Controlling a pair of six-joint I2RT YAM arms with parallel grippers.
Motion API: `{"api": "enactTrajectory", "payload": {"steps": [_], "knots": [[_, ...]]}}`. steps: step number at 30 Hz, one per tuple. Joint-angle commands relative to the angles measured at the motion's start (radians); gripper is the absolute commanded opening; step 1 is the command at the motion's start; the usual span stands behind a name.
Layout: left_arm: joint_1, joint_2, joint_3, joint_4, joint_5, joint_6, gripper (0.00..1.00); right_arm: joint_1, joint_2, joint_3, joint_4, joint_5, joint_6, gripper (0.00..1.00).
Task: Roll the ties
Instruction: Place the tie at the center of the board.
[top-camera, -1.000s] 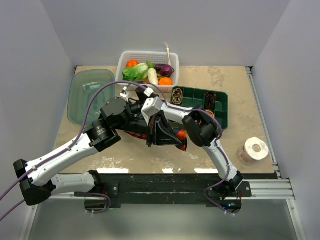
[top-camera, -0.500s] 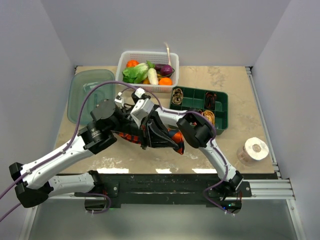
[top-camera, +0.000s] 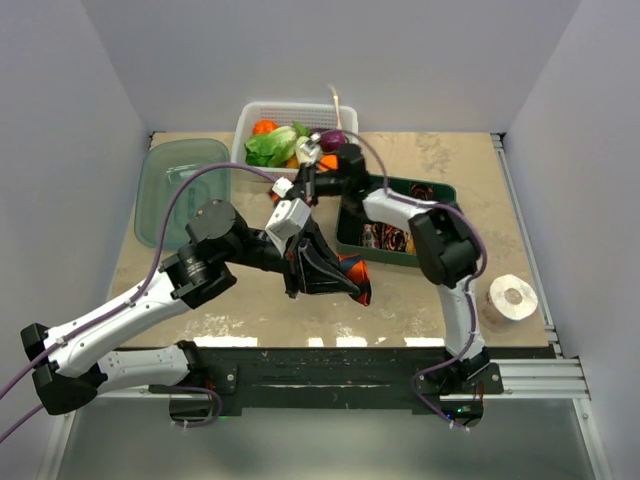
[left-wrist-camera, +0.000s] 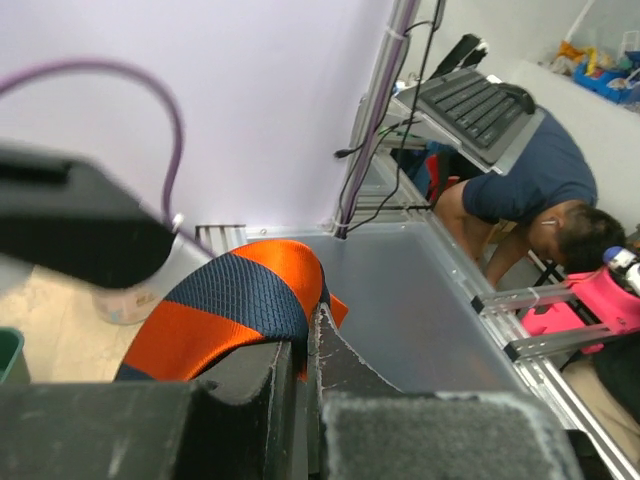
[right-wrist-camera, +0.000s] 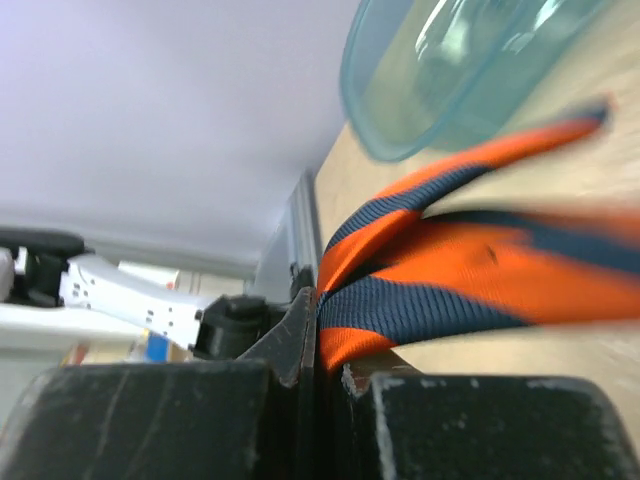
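An orange-and-dark-blue striped tie (top-camera: 352, 272) hangs bunched above the table's middle. My left gripper (top-camera: 335, 280) reaches in from the left and is shut on a fold of the tie (left-wrist-camera: 240, 300), pinched at its jaws (left-wrist-camera: 312, 320). My right gripper (top-camera: 297, 240) reaches in from the right, in front of the basket, and is shut on another part of the same tie (right-wrist-camera: 450, 290), clamped between its fingertips (right-wrist-camera: 325, 335). Brown patterned ties (top-camera: 390, 238) sit coiled in the green tray (top-camera: 445, 200). The right arm hides the tray's left end.
A white basket (top-camera: 290, 105) of vegetables stands at the back. A teal container (top-camera: 180, 185) lies at the back left and also fills the top of the right wrist view (right-wrist-camera: 450, 70). A white tape roll (top-camera: 510, 298) stands at the right, near the front edge.
The right gripper has closed on the tie. The right arm's elbow swung right and its forearm rose toward the basket. The left arm shifted slightly left, still gripping.
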Motion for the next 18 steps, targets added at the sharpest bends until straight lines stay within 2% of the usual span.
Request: {"api": "enactTrajectory", "payload": {"steps": [1,7,9,14,18], "knots": [[-0.005,0.005,-0.030,0.001,-0.063,0.047,0.00,-0.115,-0.211,-0.106,0.042,0.080,-0.048,0.00],[-0.002,-0.014,-0.084,-0.012,-0.193,0.087,0.00,-0.179,-0.458,-0.260,-0.180,0.266,-0.261,0.00],[0.000,-0.024,-0.111,-0.012,-0.230,0.090,0.00,-0.188,-0.568,-0.316,-0.261,0.378,-0.312,0.00],[0.038,-0.044,-0.177,-0.019,-0.345,0.067,0.00,-0.198,-0.811,-0.468,-0.398,0.614,-0.358,0.00],[0.101,-0.091,-0.249,0.024,-0.379,0.006,0.00,-0.199,-0.972,-0.583,-0.446,0.688,-0.343,0.00]]}}
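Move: Both grippers already pinch the striped tie. The board's clear centre lies some 20 cm ahead of the left hand, 8 cm to its left and about 42 cm below; the green box is some 30 cm ahead and 12 cm right of that hand. From the right hand the centre is roughly 11 cm back, 6 cm right and 18 cm down, with the green box level with it and 27 cm to the right, and the vegetable basket about 18 cm farther out and 4 cm right. Keep both grippers shut on the tie. Swing the right gripper some 18 cm to the right and 11 cm up, bowing forward first and then back, towards the space over the green box's left end, turning clockwise about 40 degrees. Meanwhile bring the left gripper down and forward, about 8 and 7 cm, towards the board's centre, turning counter-clockwise some 20 degrees. ##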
